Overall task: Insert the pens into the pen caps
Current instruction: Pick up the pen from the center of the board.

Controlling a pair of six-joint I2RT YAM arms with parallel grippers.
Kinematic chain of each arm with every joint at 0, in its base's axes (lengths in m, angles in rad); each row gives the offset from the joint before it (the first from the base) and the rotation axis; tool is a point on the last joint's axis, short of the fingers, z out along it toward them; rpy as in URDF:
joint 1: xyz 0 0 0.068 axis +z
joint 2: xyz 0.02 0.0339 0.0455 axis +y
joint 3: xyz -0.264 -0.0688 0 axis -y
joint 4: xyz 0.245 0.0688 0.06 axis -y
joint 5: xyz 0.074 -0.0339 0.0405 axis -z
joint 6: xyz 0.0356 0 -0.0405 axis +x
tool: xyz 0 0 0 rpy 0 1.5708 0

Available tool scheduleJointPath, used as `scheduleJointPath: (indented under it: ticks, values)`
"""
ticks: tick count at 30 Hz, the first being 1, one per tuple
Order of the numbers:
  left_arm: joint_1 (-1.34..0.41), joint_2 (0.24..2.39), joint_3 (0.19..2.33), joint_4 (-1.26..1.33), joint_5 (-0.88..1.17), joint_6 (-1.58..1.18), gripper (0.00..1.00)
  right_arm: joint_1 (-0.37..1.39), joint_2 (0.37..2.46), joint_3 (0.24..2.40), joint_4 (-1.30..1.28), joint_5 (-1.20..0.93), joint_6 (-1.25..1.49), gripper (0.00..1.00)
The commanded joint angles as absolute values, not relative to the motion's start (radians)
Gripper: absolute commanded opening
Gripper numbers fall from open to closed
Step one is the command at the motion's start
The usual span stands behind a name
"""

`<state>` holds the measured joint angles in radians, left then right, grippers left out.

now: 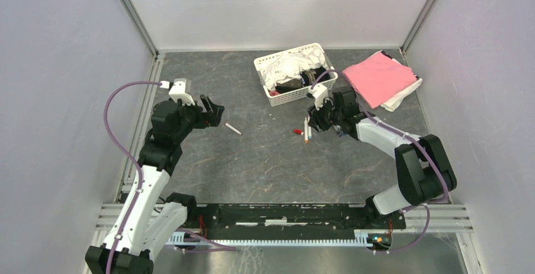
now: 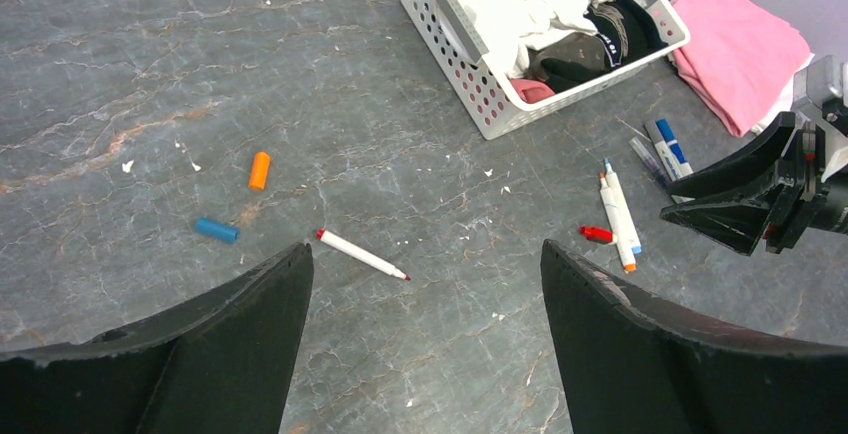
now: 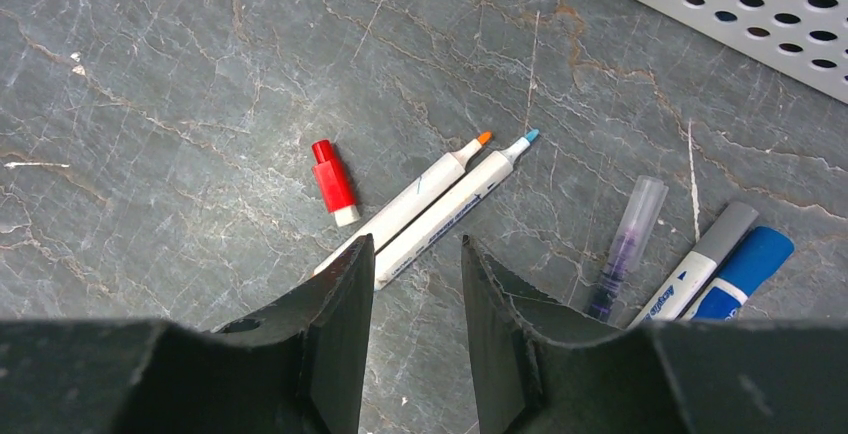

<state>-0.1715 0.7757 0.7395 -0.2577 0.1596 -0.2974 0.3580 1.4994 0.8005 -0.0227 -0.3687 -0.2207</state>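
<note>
My left gripper (image 2: 425,249) hangs open above the table, nothing between its fingers. Just ahead of it lies a white pen with red ends (image 2: 362,255), also visible from above (image 1: 233,129). An orange cap (image 2: 259,170) and a blue cap (image 2: 216,230) lie further left. My right gripper (image 3: 416,242) is low over the table, its jaws partly apart and empty. Two uncapped white pens lie side by side in front of it, one orange-tipped (image 3: 420,199) and one blue-tipped (image 3: 455,209), whose rear end reaches the gap between the fingertips. A red cap (image 3: 333,182) lies to their left.
A clear purple pen (image 3: 625,244), a grey-capped marker (image 3: 700,259) and a blue-capped marker (image 3: 745,264) lie right of the right gripper. A white perforated basket (image 1: 272,95) of clothes stands behind, with a folded pink cloth (image 1: 378,77) at the back right.
</note>
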Motion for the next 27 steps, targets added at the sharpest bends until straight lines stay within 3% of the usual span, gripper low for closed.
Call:
scheduleJointPath:
  ticks: [1,9,14,18,27]
  values:
    - [-0.167,0.775,0.739,-0.257,0.173,-0.267,0.88,0.357,1.502,0.846,-0.022,-0.384,-0.212,0.44]
    - [-0.163,0.857,0.729,-0.244,0.195,-0.375,0.75,0.357,1.481,0.854,-0.038,-0.399,-0.227,0.44]
    - [-0.163,0.907,0.646,-0.136,0.194,-0.584,0.68,0.356,1.463,0.856,-0.045,-0.405,-0.233,0.44]
    - [-0.17,0.998,0.586,-0.13,0.113,-0.764,0.52,0.353,1.451,0.857,-0.05,-0.414,-0.236,0.44]
    - [-0.287,1.166,0.648,-0.211,-0.227,-0.856,0.56,0.351,1.435,0.859,-0.059,-0.436,-0.241,0.45]
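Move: Below the left hand lies the thin white-and-red pen, about 23 cm down, roughly 5 cm ahead and 1 cm to the right. The orange cap stands some 13 cm ahead of this hand and 6 cm to its left; the blue cap is about 9 cm ahead and 10 cm to its left, both on the table. From the right hand that pen is about 33 cm to the left, some 3 cm farther out and 7 cm down. Sinking about 15 cm, slowly at first and then fast before easing off, the left hand comes down towards the pen with hardly any sideways or forward travel. On the way its fingers tip down some 30 degrees and swing counter-clockwise, while the gripper narrows from nearly wide open to about half open, without reaching the pen. ##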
